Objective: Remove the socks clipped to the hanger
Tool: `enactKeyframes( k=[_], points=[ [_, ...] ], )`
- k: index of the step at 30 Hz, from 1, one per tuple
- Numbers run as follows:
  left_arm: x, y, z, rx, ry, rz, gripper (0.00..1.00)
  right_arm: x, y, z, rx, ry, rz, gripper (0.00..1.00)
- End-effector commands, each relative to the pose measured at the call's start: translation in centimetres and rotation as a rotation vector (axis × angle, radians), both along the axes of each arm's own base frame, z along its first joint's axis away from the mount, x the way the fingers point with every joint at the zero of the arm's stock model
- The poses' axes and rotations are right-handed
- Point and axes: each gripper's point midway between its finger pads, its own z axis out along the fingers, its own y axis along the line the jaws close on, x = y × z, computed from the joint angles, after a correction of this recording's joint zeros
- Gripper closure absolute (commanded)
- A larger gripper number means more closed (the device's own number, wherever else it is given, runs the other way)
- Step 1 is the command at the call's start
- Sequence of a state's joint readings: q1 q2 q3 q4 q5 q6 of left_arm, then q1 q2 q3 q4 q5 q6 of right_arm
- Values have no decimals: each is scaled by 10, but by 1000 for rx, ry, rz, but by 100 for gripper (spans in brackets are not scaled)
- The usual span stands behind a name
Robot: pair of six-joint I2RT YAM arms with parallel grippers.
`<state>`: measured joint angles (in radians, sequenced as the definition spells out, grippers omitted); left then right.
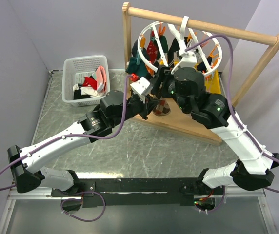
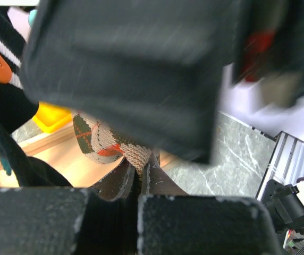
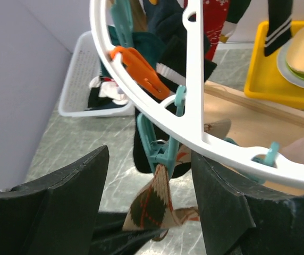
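Note:
The white ring hanger (image 1: 178, 41) hangs from a wooden rail with several socks (image 1: 147, 53) clipped to it. In the right wrist view a teal clip (image 3: 162, 151) under the hanger's rim (image 3: 157, 114) pinches a beige, green and orange argyle sock (image 3: 154, 204). My right gripper (image 3: 149, 154) is open, one finger on each side of that clip. My left gripper (image 2: 140, 175) is shut on the lower end of the argyle sock (image 2: 109, 141), below the hanger (image 1: 149, 105). A black striped sock on an orange clip (image 3: 141, 66) hangs just behind.
A white basket (image 1: 73, 68) holding several loose socks stands at the back left. The wooden frame's base board (image 1: 188, 126) lies under the hanger. A yellow tray (image 3: 258, 69) with a plate on it sits behind the board. The right arm's body (image 2: 131, 69) looms close above my left gripper.

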<state>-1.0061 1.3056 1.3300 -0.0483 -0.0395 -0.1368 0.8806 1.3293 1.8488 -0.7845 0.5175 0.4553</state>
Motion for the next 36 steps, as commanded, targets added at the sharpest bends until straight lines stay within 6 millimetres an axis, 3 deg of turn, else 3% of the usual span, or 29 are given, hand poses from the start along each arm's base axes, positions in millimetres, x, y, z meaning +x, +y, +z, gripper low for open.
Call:
enactKeyframes(
  k=[1, 4, 12, 16, 20, 24, 32, 36],
  points=[
    [-10, -1, 39, -107, -59, -31, 99, 6, -8, 19, 52, -73, -95, 30],
    [-9, -2, 40, -101, -63, -30, 99, 5, -13, 11, 40, -80, -155, 30],
    [-12, -1, 32, -95, -53, -40, 99, 8, -22, 26, 73, -155, -203, 34],
    [-14, 1, 27, -91, -42, -38, 99, 11, -18, 25, 68, -156, -202, 43],
    [-14, 6, 20, -78, -31, -26, 99, 11, -20, 29, 73, -180, -201, 65],
    [-18, 9, 17, -74, -18, -34, 99, 10, -22, 31, 62, -184, -204, 65],
    [-35, 26, -45, 72, 126, -47, 99, 3, -36, 29, 58, -198, -218, 64],
    [-50, 49, -51, 62, 156, -46, 98, 0, -40, 25, 53, -198, -217, 63]
  ],
)
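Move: The right hand, fingers wide, has the teal clip about 2 cm ahead, 1 cm right and 1 cm above its hand point. The white rim crosses some 3 cm above that clip; the next orange clip is about 6 cm ahead and 4 cm left of the hand, 4 cm up, and the striped dark sock about 8 cm ahead, 2 cm left. From the left hand, already gripping the plaid sock, the teal clip is about 4 cm ahead, straight in line sideways and 7 cm above. The right fingers pinch the teal clip, closing to about half their starting gap, after easing a centimetre forward and swinging roughly 10 degrees clockwise with the tips lifting; they keep the squeeze while drifting slightly right. The left hand holds the plaid sock nearly still under the clip, then pulls away quickly, some 6 cm down, left and back. ##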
